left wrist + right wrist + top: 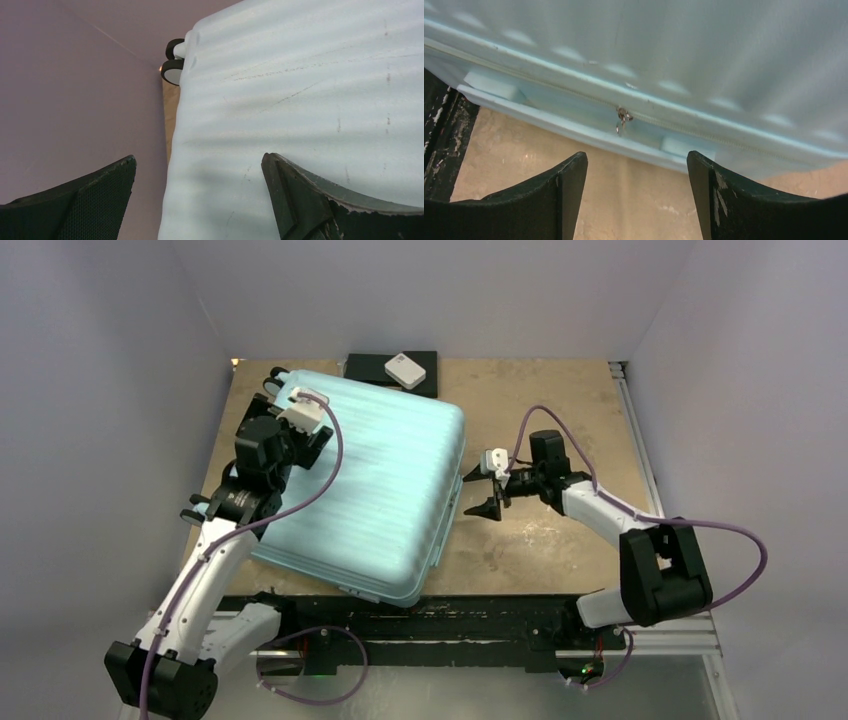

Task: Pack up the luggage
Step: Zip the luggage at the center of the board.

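The luggage (375,485) is a large pale mint ribbed suitcase lying flat and closed on the table, filling its left half. Its black-and-white wheels (173,70) point to the far left corner. My left gripper (300,425) hovers over the case's far left part, open; in the left wrist view the shell's left edge (172,165) runs between the spread jaws (199,160). My right gripper (476,492) sits low beside the case's right side, open and empty. In the right wrist view a small metal zipper pull (623,117) hangs on the side seam just beyond the gripper (637,155).
A flat black item (365,367) with a small white box (405,369) on it lies at the back, just behind the case. White walls close in on the left, back and right. A black rail (470,618) runs along the near edge.
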Action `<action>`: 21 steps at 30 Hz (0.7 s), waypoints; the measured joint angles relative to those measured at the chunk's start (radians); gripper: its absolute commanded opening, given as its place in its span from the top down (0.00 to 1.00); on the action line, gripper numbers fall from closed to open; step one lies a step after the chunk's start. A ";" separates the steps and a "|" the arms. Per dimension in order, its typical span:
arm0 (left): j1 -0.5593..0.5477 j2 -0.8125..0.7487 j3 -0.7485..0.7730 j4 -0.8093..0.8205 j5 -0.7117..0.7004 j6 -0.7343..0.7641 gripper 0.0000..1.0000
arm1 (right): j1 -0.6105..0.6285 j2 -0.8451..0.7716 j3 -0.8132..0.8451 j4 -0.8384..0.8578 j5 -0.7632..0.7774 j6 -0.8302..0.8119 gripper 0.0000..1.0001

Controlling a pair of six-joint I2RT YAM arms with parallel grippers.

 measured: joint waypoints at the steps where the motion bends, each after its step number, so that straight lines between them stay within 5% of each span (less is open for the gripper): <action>1: 0.000 -0.008 0.002 -0.012 0.016 0.000 0.01 | 0.010 0.000 -0.001 0.019 -0.002 0.005 0.26; 15: -0.002 -0.018 0.119 -0.234 0.047 -0.002 0.01 | 0.108 0.024 -0.015 0.139 0.035 0.186 0.41; 19: -0.002 -0.035 0.122 -0.257 0.031 -0.009 0.01 | 0.111 0.020 -0.045 0.235 0.066 0.290 0.54; 21: -0.002 -0.051 0.121 -0.270 0.027 -0.010 0.01 | 0.111 0.020 -0.052 0.272 0.081 0.330 0.68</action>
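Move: The zipper pull, on the luggage's right side, is about 6 cm to the right hand's left, some 2 cm back and slightly below. The side handle's middle sits just under the pull, about 5 cm to the hand's left, 4 cm back and 4 cm lower. The luggage's middle is roughly 24 cm to the hand's left and 2 cm ahead, about level. From the left hand the pull lies some 30 cm right, 12 cm back and 16 cm below. No grip on the zipper pull yet: the right hand closes in on it, going left about 3 cm towards the luggage's side with a small swing back and forward again, while its fingers narrow from wide to about half open on either side of the pull. The open left hand draws back some 3 cm above the luggage's top, rising slightly and tipping down about 5 degrees. ##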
